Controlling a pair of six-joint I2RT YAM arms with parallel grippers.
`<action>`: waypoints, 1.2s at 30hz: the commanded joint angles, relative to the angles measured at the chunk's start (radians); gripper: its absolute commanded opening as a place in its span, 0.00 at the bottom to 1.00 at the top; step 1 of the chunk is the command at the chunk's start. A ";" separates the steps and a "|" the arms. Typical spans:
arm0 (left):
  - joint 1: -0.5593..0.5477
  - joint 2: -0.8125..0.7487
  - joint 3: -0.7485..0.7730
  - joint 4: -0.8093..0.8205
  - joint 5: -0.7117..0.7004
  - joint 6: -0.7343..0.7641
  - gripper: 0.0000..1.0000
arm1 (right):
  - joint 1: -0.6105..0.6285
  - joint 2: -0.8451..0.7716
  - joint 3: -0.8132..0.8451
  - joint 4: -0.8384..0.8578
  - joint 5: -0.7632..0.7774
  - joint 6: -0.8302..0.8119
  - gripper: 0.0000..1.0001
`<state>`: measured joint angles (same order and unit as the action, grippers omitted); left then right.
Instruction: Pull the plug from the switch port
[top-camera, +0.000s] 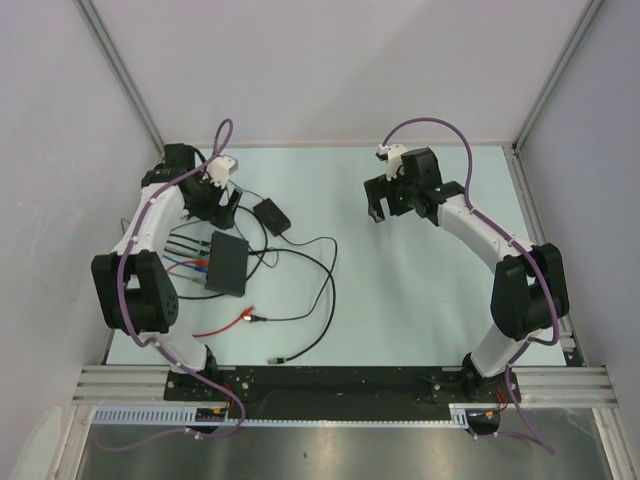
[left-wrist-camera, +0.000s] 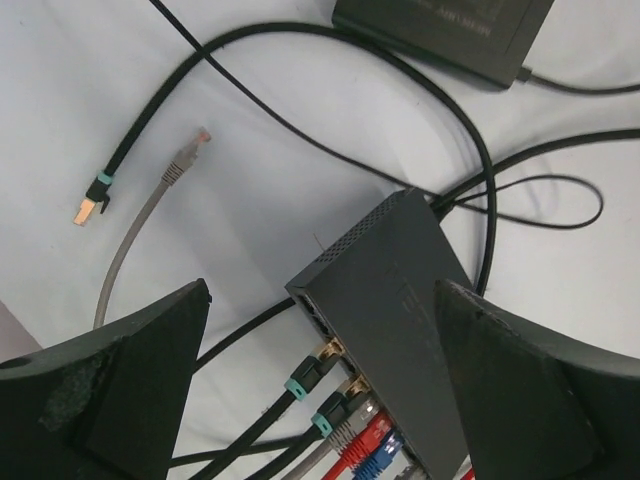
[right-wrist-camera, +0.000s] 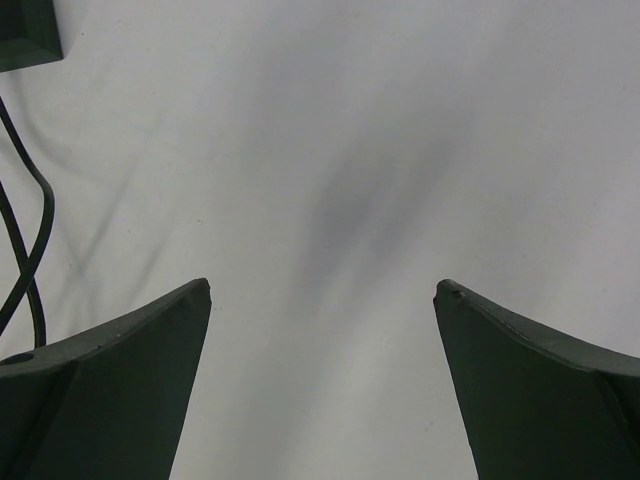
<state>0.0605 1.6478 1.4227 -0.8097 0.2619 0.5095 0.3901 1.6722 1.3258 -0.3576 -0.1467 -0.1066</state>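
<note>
The switch is a flat matte black box lying at the left of the table. In the left wrist view its port edge carries several plugs: two black ones with teal clips, a grey one, a red one and a blue one. My left gripper hangs open just above the switch's far end, and its fingers touch nothing. My right gripper is open over bare table at the centre right, far from the switch.
A smaller black adapter block on a thin black cable lies beyond the switch. Two loose plug ends, one black and gold and one grey, rest on the table. A red lead and looping black cables lie nearer the front.
</note>
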 joint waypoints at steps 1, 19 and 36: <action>0.015 0.023 0.030 -0.040 -0.039 0.084 1.00 | -0.002 -0.009 0.049 -0.015 -0.020 -0.015 1.00; 0.079 0.222 0.211 -0.382 0.026 0.166 1.00 | -0.008 -0.002 0.041 -0.037 -0.086 -0.024 1.00; 0.131 0.377 0.150 -0.471 0.327 0.066 0.69 | -0.007 0.008 0.041 -0.046 -0.110 -0.027 1.00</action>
<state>0.1734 1.9789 1.5658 -1.2022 0.4061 0.6041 0.3840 1.6775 1.3312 -0.3996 -0.2394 -0.1173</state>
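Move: The nearer-end choice aside, the black plug in the switch's farthest-out port lies about 8 cm back from the left hand, 3 cm to its left and some 12 cm below. The switch's middle is about 13 cm back and 4 cm right; the red plug sits 12 cm back and 3 cm left. The dark box is level with the hand, 14 cm right. From the right hand, the black plug lies some 46 cm left and 11 cm back. The black plugs at the switch's far-left corner are what the left hand sinks towards: about 8 cm down and 6 cm back, after first easing some 3 cm left, then slipping slightly back right near the end. The wrist tips about 30 degrees so the fingers come to point nearly straight down, and late on they begin closing from wide open to about three quarters; contact can't be made out. ##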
